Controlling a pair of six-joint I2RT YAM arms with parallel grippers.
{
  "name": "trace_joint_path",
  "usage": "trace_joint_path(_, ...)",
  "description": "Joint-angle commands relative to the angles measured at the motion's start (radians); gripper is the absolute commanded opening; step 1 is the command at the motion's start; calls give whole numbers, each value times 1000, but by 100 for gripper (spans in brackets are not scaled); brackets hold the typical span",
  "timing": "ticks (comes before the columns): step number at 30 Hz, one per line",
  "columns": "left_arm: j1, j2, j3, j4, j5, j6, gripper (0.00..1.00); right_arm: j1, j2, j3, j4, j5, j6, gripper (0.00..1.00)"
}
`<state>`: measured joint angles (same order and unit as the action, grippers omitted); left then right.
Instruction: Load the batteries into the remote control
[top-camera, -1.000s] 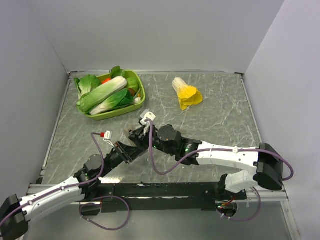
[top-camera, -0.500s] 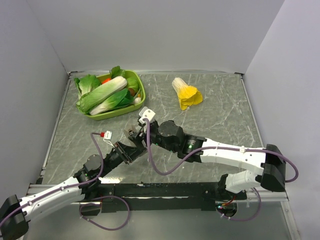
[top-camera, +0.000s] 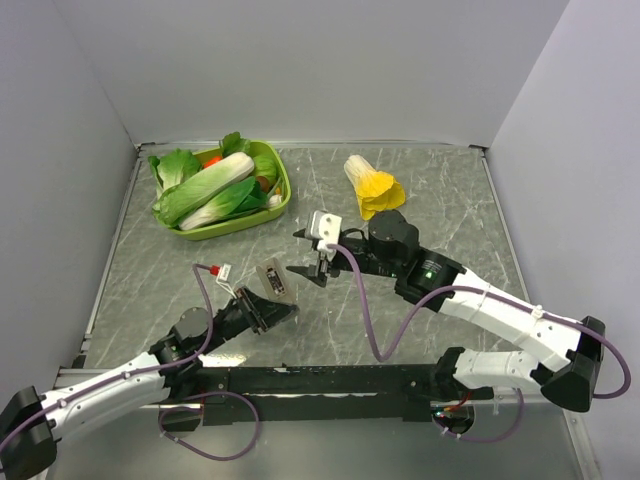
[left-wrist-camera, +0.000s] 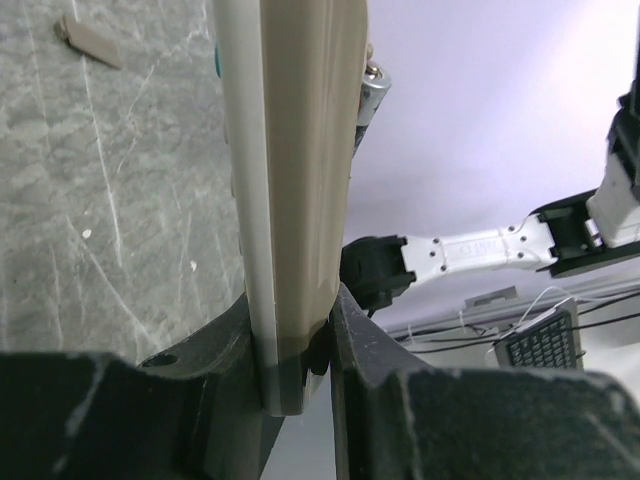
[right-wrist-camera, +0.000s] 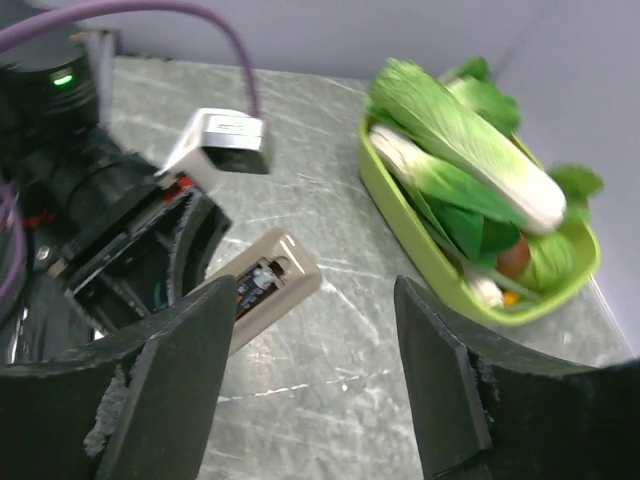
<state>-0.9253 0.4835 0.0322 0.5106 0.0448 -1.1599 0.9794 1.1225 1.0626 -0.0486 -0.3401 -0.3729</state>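
Observation:
My left gripper (top-camera: 268, 305) is shut on the lower end of the remote control (top-camera: 273, 279), holding it up off the table. In the left wrist view the remote control (left-wrist-camera: 295, 170) stands edge-on between the jaws, and a battery's metal end (left-wrist-camera: 372, 92) pokes out of its back. From the right wrist the remote control (right-wrist-camera: 268, 283) shows an open compartment with a dark battery (right-wrist-camera: 250, 286) inside. My right gripper (top-camera: 312, 262) hangs open just right of the remote, apart from it. Nothing lies between the fingers of the right gripper (right-wrist-camera: 312, 330).
A green tray (top-camera: 283, 196) of toy vegetables stands at the back left. A yellow-and-white toy cabbage (top-camera: 372, 187) lies at the back middle. A small beige cover piece (left-wrist-camera: 90, 40) rests on the marble table (top-camera: 450, 230). Grey walls close off three sides.
My right gripper has opened and drawn back to the right, away from the remote. The left gripper has held the remote nearly still.

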Motion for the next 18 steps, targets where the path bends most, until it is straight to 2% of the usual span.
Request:
trace_joint_path(1,0,30,34,68,63,35,1,-22,-3,0,-29,-230,-141,67)
trace_joint_path(5,0,55,48,86,82,48,1,-33,59,48,-86,-312,-181,57)
trace_joint_path(7,0,58,49,92,87,49,1,-33,86,56,-97,-324,-184,51)
trace_joint_path(11,0,49,49,86,87,52,1,-33,122,51,-96,-343,-176,43)
trace_joint_path(18,0,30,46,85,90,49,1,-33,168,40,-65,-335,-166,38)
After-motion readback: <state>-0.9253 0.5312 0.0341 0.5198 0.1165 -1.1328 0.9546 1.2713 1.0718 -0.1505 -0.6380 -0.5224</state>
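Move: The right hand hovers over the remote that the left gripper already holds, and the open battery bay lies about 3 cm back of it, 5 cm to its left and 8 cm below. The left gripper's fingertips, on the remote's near end, are 7 cm back, 4 cm left and 12 cm down from the right hand; the vegetable basket is some 25 cm ahead and 22 cm left. From the left hand, the bay sits roughly 4 cm ahead, 1 cm left and 4 cm above. Down, back and left, the right hand swoops some 7 cm lower and returns towards the remote's battery bay, slowing as it comes close. Its wrist swings about 15–20 degrees counter-clockwise and dips the fingertips while the wide-open fingers draw in to roughly half that gap. The left hand keeps its pinch on the remote, easing back and down about a centimetre. ##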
